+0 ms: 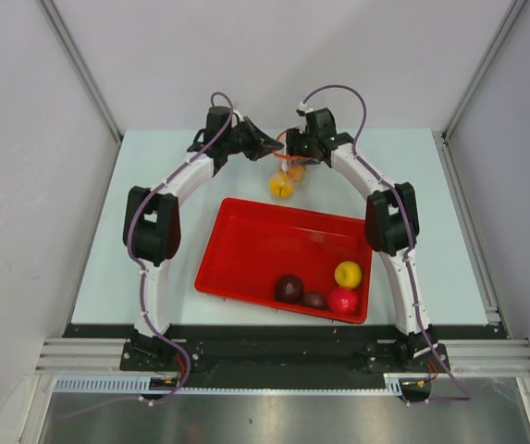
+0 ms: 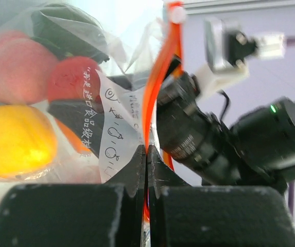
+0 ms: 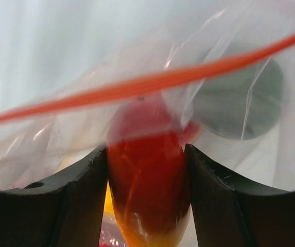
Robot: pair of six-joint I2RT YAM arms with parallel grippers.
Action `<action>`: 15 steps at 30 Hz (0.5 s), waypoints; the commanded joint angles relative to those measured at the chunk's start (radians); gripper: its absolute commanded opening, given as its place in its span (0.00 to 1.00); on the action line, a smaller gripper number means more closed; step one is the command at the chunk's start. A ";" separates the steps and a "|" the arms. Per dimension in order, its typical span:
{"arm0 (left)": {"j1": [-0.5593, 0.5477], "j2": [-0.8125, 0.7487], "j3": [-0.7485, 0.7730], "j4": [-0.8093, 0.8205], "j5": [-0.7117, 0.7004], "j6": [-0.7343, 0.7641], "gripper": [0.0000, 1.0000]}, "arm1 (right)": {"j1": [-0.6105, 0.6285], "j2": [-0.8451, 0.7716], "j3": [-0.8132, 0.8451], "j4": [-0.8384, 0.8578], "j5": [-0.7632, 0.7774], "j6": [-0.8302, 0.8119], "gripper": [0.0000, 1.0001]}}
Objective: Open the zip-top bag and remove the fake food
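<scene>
The zip-top bag (image 1: 286, 176) hangs between my two grippers above the far middle of the table, with yellow and orange fake food showing in it. My left gripper (image 1: 269, 146) is shut on the bag's orange-red zip strip (image 2: 157, 82); its jaws (image 2: 146, 152) pinch the strip flat. In the left wrist view the bag (image 2: 116, 128) holds pink (image 2: 13, 69), red (image 2: 72, 77), yellow (image 2: 13, 141) and dark green (image 2: 67, 28) pieces. My right gripper (image 1: 294, 157) (image 3: 146, 149) is shut on a red-orange toy fruit (image 3: 147, 190) below the zip strip (image 3: 152, 82).
A red tray (image 1: 246, 208) lies in the middle of the table, holding a maroon (image 1: 289, 288), a darker (image 1: 314, 300), a yellow (image 1: 348, 274) and a red (image 1: 342, 299) toy fruit at its near right corner. The right arm (image 2: 229, 144) is close beside my left gripper.
</scene>
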 commanded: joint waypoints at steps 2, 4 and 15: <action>0.015 -0.035 -0.011 0.071 -0.007 -0.056 0.00 | 0.041 -0.206 -0.101 0.161 0.149 -0.099 0.20; 0.017 -0.036 -0.017 0.079 -0.012 -0.073 0.00 | 0.049 -0.257 -0.164 0.209 0.172 -0.110 0.12; 0.031 -0.056 -0.044 0.068 -0.013 -0.074 0.00 | 0.055 -0.465 -0.503 0.599 0.299 -0.070 0.04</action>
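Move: The red-orange fruit is already between the right fingers, down inside the bag. The bag's open mouth, its way out, lies about 6 cm above that hand, some 2 cm back and 2 cm right. The yellow fruit rests about 7 cm back and 5 cm left, the peach 3 cm back and 1 cm left, both slightly lower; the red tray's middle is roughly 30 cm back, 4 cm left. From the left hand, the held fruit is about 5 cm right, 2 cm ahead, 10 cm below. The red-orange fruit, still gripped from both sides by the right fingers, is drawn quickly up through the bag's mouth, about 11 cm, easing a little back towards the robot. The right hand tips up some 20 degrees as it rises, its opening unchanged, while the left fingers stay shut on the orange zip rim and hold the bag. ##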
